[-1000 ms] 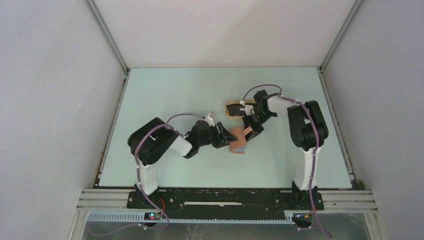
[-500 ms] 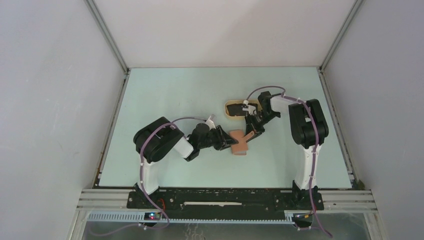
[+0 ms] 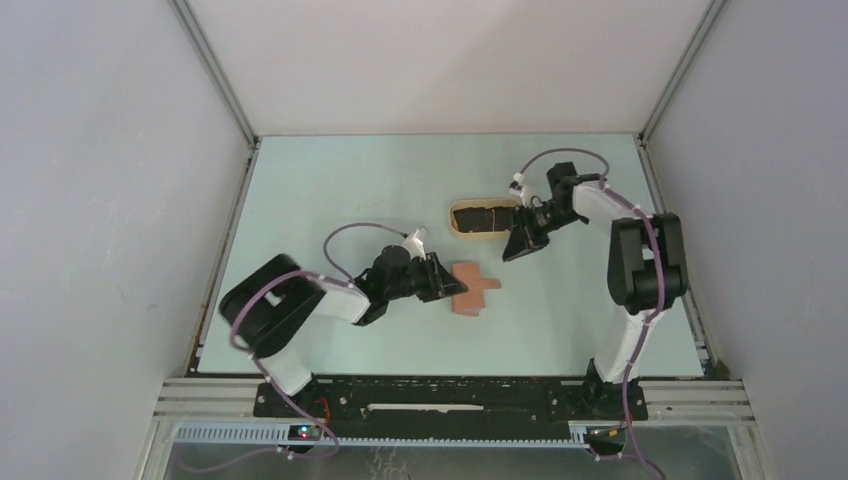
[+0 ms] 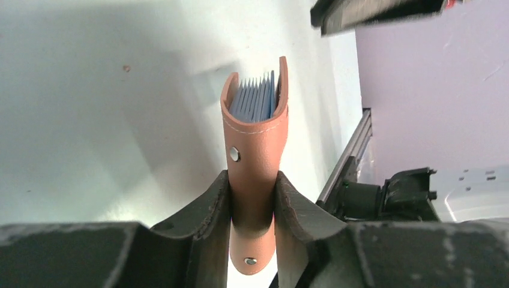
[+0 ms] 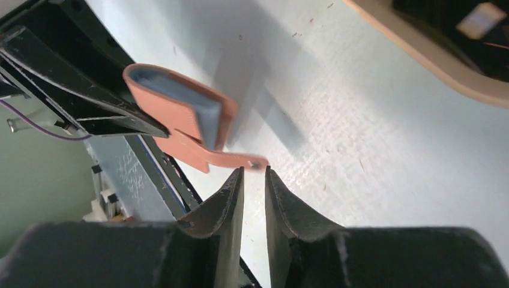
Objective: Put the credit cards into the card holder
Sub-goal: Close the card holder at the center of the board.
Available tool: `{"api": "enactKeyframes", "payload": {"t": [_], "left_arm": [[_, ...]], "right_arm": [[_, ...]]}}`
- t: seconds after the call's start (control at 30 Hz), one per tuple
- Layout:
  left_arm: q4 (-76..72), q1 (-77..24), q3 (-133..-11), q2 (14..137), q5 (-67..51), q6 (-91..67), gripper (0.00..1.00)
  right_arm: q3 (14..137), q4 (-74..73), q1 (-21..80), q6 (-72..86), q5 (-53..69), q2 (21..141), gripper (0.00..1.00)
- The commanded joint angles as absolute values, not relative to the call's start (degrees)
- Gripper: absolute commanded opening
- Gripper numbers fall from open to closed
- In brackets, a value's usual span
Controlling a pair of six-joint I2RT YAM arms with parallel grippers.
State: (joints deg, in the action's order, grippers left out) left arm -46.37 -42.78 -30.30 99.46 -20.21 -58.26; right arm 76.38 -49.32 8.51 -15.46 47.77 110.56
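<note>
My left gripper [image 3: 446,285] is shut on the reddish-brown card holder [image 3: 472,288] and holds it by its folded spine just above the table. In the left wrist view the card holder [image 4: 255,144] stands on edge between my fingers [image 4: 207,207], its mouth facing away. Bluish-grey leaves [image 4: 256,99] show inside; I cannot tell pockets from credit cards. My right gripper [image 3: 512,251] hangs between holder and tray. In its wrist view the right gripper [image 5: 254,175] is empty, its jaws a narrow gap apart, just short of the strap tab [image 5: 237,159].
A beige oval tray [image 3: 459,226] with dark contents lies behind the holder, and its rim [image 5: 420,57] crosses the top right of the right wrist view. A pale scrap [image 5: 480,18] lies inside it. The aluminium frame rails border the table.
My left gripper has closed on the card holder. My right gripper let go of the holder and drew back toward the tray, jaws parting slightly. The holder shifted a little left.
</note>
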Motion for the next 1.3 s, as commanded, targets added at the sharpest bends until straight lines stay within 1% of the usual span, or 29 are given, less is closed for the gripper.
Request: {"api": "enactKeyframes", "payload": {"t": [0.0, 0.07, 0.13, 0.23, 0.3, 0.4, 0.5, 0.6, 0.67, 0.77, 0.87, 0.93, 1.03, 1.07, 1.17, 1.2, 1.27], "left_arm": [[-28.2, -45.0, -32.3, 84.1, -14.1, -41.1, 0.1], [-15.5, -48.3, -36.2, 76.6, -6.6, -31.9, 0.1], [-4.4, -52.4, -41.1, 72.2, 3.4, -23.3, 0.09], [7.2, -58.4, -47.3, 69.7, 17.4, -11.4, 0.09], [12.7, -61.1, -51.3, 71.1, 24.7, -5.1, 0.09], [22.0, -64.4, -58.3, 77.1, 33.4, 1.1, 0.09], [29.8, -66.9, -65.8, 85.5, 44.4, 4.2, 0.06], [30.9, -70.2, -70.5, 94.8, 55.4, 6.7, 0.0], [29.9, -72.0, -73.4, 102.0, 60.9, 9.0, 0.0], [29.5, -74.0, -77.8, 109.6, 63.5, 10.6, 0.0], [32.5, -75.4, -81.9, 114.3, 59.7, 8.2, 0.0], [36.7, -75.9, -85.0, 116.8, 55.9, 4.7, 0.06], [41.4, -76.9, -88.9, 119.9, 50.0, -0.3, 0.19], [42.5, -77.2, -89.8, 120.7, 48.8, -1.8, 0.26], [43.8, -77.6, -90.7, 121.2, 45.4, -5.1, 0.57], [43.7, -77.6, -90.4, 120.8, 44.7, -6.1, 0.65], [42.9, -77.7, -89.4, 119.1, 43.6, -7.1, 0.79]], "right_arm": [[77.5, -51.6, 4.7, -19.9, 50.7, 102.2, 0.28], [77.1, -51.2, 3.4, -20.5, 51.6, 99.0, 0.28], [76.3, -50.3, 2.4, -20.8, 52.5, 95.9, 0.29], [75.3, -48.8, 0.9, -20.7, 54.0, 92.0, 0.29], [74.7, -47.9, 0.5, -20.4, 54.5, 90.3, 0.29], [74.2, -47.0, -1.8, -19.9, 55.1, 88.8, 0.29], [74.1, -47.3, -3.8, -20.0, 56.1, 88.8, 0.29], [74.0, -47.3, -5.1, -20.0, 57.2, 88.8, 0.29], [73.9, -47.3, -5.4, -20.1, 57.5, 88.8, 0.29], [73.9, -47.4, -5.6, -20.1, 57.8, 88.7, 0.29], [73.9, -47.4, -5.8, -20.2, 57.9, 88.7, 0.29], [73.9, -47.4, -5.9, -20.4, 58.0, 88.7, 0.29], [73.9, -47.5, -6.0, -20.5, 58.2, 88.8, 0.29], [73.9, -47.5, -6.0, -20.5, 58.3, 88.8, 0.29], [73.9, -47.7, -6.1, -20.6, 58.3, 88.6, 0.29], [73.9, -47.7, -6.1, -20.6, 58.3, 88.6, 0.29], [73.9, -47.7, -6.1, -20.6, 58.3, 88.5, 0.29]]}}
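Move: The card holder is already pinched in the left hand's fingers, its middle about 1 cm to their right. Its landing spot on the board lies some 5 cm below that hand and 2 cm to its right, with the card tray about 16 cm ahead, 4 cm to the right and 4 cm lower. From the empty right hand the holder is roughly 7 cm back, 8 cm to the left and 2 cm lower. Up about 12 cm and down again by as much, the left hand carries the pinched card holder, rolling its left side up through roughly 110 degrees until the fingers point forward and down instead of rightward; low over the board it eases a little right and back and opens. The empty right hand draws away from the holder, up and to the right. ##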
